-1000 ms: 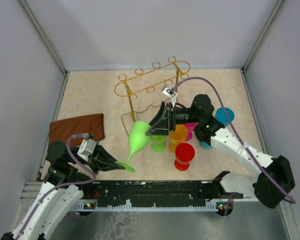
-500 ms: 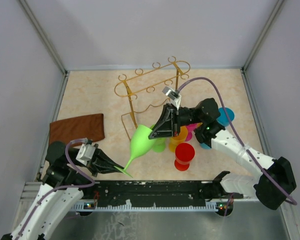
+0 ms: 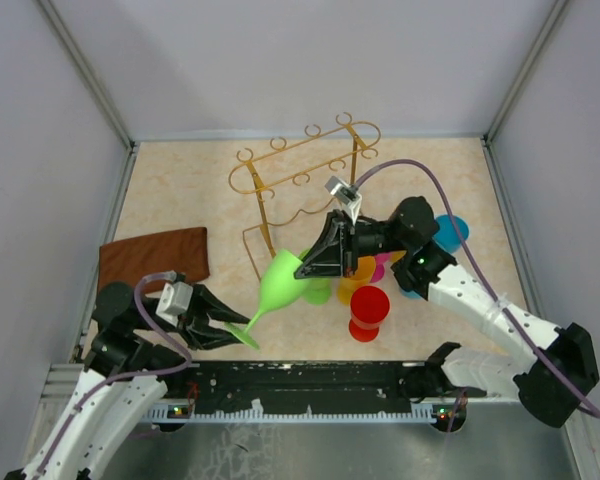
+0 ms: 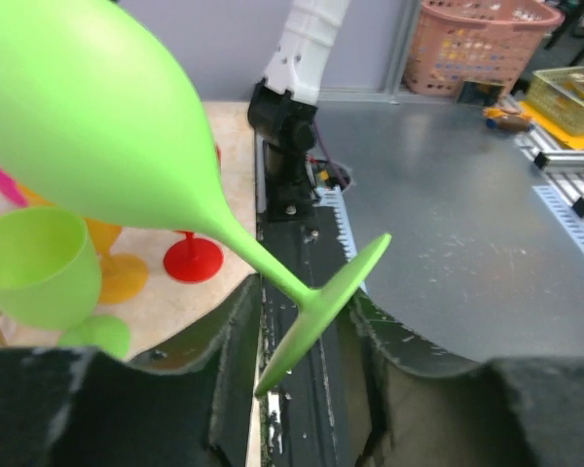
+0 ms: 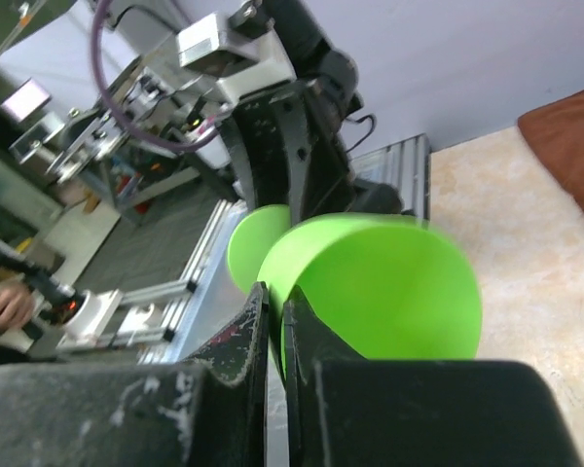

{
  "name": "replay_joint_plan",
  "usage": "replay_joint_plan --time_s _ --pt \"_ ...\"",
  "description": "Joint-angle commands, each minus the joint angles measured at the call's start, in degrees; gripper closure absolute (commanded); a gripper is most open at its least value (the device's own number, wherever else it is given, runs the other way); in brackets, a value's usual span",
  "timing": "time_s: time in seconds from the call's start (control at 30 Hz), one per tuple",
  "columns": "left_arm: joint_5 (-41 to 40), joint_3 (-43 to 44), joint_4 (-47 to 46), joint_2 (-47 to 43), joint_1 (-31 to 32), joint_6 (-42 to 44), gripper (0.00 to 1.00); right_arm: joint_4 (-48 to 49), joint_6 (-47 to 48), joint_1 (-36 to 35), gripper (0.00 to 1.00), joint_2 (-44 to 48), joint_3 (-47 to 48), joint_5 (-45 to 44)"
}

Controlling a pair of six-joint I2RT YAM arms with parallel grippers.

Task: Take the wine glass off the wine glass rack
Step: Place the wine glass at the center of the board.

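The lime-green wine glass hangs tilted over the near table, off the gold wine glass rack behind it. My right gripper is shut on the rim of its bowl; the right wrist view shows the two fingers pinching the green wall between them. My left gripper stands open, and the glass's round foot lies slantwise between its spread fingers, apart from both.
Red, orange, pink, blue and a second green glass stand close under my right arm. A brown cloth lies at the left. The arms' black base rail runs under the foot.
My right gripper has closed on the bowl's rim. My left gripper has let go of the foot and opened. The glass has swung a little.
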State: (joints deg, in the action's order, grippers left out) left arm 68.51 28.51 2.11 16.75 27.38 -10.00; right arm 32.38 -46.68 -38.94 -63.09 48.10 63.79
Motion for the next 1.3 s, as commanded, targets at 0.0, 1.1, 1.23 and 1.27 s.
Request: replay_joint_plan --time_s 0.0,1.1,1.23,1.27 --pt "-6.7 2.0 -0.7 -0.7 -0.1 2.0 0.53 -20.6 16.2 -2.8 1.00 1.7 6.2 -11.3" --pt "-41.3 1.6 4.7 -4.7 -0.1 1.9 0.25 -57.8 41.1 -19.1 1.00 5.8 15.0 -45.1" --pt "-48.1 0.7 4.8 -5.9 -0.1 0.4 0.23 -62.6 43.8 -21.4 1.00 3.3 16.3 -49.5" --pt "-49.7 0.4 5.0 -6.3 -0.1 0.1 0.23 -63.3 44.4 -21.9 1.00 2.8 16.4 -50.1"
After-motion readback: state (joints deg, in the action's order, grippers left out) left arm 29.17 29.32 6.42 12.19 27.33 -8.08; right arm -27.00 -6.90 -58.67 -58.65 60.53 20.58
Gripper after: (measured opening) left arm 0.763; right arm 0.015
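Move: The bare spot at the board's centre where the held green glass is going lies about 4 cm ahead of the right hand, 4 cm to its left and some 24 cm below. The standing green glass is 7 cm ahead and 3 cm right of that hand, the red glass level with it and 11 cm right; the rack's nearest corner is 10 cm ahead, 8 cm left. From the left hand the spot is roughly 13 cm ahead, 9 cm right, 17 cm down. Still pinching the green glass by its rim, the right hand brings it down about 8 cm towards the bare board beside the standing green glass, tipping its fingers downward and turning some 20 degrees clockwise to swing the foot under the bowl. The left fingers open wider around the foot, leave it free, and that hand draws away forward about 10 cm and slightly left, turning counter-clockwise by nearly 40 degrees. ##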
